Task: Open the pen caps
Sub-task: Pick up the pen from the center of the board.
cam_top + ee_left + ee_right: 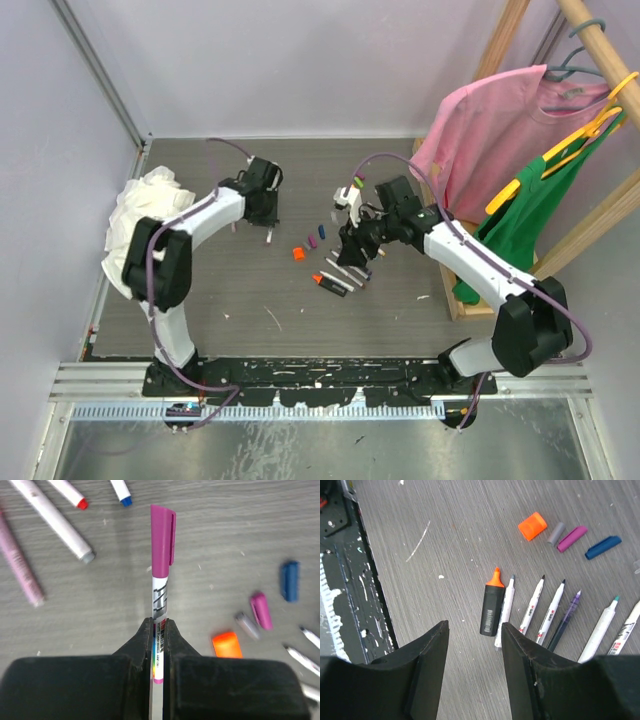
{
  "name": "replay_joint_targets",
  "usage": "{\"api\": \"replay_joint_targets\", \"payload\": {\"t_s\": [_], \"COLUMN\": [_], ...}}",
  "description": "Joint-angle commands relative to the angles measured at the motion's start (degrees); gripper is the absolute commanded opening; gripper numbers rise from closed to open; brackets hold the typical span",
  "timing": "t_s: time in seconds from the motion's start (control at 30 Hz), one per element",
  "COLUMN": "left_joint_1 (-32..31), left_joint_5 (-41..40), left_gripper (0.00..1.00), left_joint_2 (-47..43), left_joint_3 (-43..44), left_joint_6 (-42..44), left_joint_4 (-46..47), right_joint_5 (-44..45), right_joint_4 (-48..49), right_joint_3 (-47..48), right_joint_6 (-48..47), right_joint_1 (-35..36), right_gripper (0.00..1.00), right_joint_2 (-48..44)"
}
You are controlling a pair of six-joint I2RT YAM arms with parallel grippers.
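Observation:
My left gripper (pixel 159 622) is shut on the white barrel of a pen (pixel 159 597), held just above the table. Its magenta pen cap (pixel 162 540) is still on and points away from the jaws. Loose caps lie to the right: blue (pixel 289 581), magenta (pixel 261 611), grey (pixel 246 625) and orange (pixel 226 645). My right gripper (pixel 474 627) hangs open over uncapped pens with nothing between its fingers. Below it lie a black highlighter (pixel 492 607) with a bare orange tip and a row of uncapped pens (pixel 534 604). From above, the left gripper (pixel 265 215) and right gripper (pixel 352 245) flank the caps (pixel 298 254).
More pens (pixel 55 517) lie at the far left of the left wrist view. A white cloth rag (pixel 140 225) is heaped at the table's left edge. A pink shirt (pixel 490 120) and a green garment (pixel 530 215) hang on a wooden rack at the right. A metal rail (pixel 320 380) runs along the near edge.

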Motion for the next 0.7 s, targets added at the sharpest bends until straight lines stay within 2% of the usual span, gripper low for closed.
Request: {"api": "replay_joint_targets", "payload": {"t_s": [0.0,0.2,0.23,0.3,0.43,0.47,0.5,0.6,0.67], "left_joint_1": [-0.9,-2.7,-3.3,-5.1,-10.4,-11.8,-13.4,-17.3,-20.2], "left_joint_5": [2.1,13.0,13.7,15.0,11.8,10.6,9.4,6.2,3.3], "left_gripper": [0.00,0.00,0.00,0.00,0.00,0.00,0.00,0.00,0.00], "left_joint_2": [-18.2,-37.3,-40.7,-46.9,-56.6,-58.3,-59.5,-61.7,-62.1], "left_joint_3": [-8.2,-25.4,-28.0,-33.6,-45.8,-48.0,-49.5,-52.1,-54.3], "left_joint_6": [-0.7,-5.4,-6.4,-9.1,-14.4,-15.4,-16.0,-16.9,-17.2], "left_joint_4": [11.4,26.1,28.8,35.2,48.9,52.1,54.7,59.0,63.5], "right_joint_5": [-5.1,-11.0,-12.4,-15.7,-23.3,-24.6,-25.0,-25.9,-30.1], "right_joint_4": [4.4,16.1,19.4,24.2,29.0,31.3,34.2,42.7,50.3], "right_joint_3": [-0.3,-2.6,-2.7,-3.2,-3.5,-5.0,-7.0,-13.9,-17.7], "right_joint_6": [1.7,7.4,8.5,11.3,17.0,18.6,20.1,25.9,31.0], "right_joint_1": [-1.1,-1.1,-1.1,-1.1,-1.1,-1.2,-1.4,-2.4,-2.7], "right_gripper": [0.51,0.52,0.56,0.70,0.82,0.87,0.98,1.00,1.00], "right_joint_2": [-5.0,-9.9,-10.5,-11.2,-10.3,-10.5,-11.1,-13.2,-13.7]}}
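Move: Some 15 cm back, 18 cm to the right and 10 cm above the left hand, which already holds the pink-capped pen off the board, is the right gripper. From the right hand, that pen lies about 17 cm ahead, 18 cm left and 10 cm lower. On the board 4 cm below the left hand's level, the orange cap is roughly 6 cm back and 7 cm right, the blue cap level and 12 cm right, the black marker 13 cm back and 14 cm right. Keeping its pinch on the pen, the left hand first lifts steeply, then draws back and somewhat right towards the right gripper, about 17 cm up and 17 cm back in all, its fingers swinging up from the board to face the right arm. The right hand rises some 10 cm with slight shifts left and back, levels its fingers towards the left arm and opens from half to fully wide, not yet touching the pen. ##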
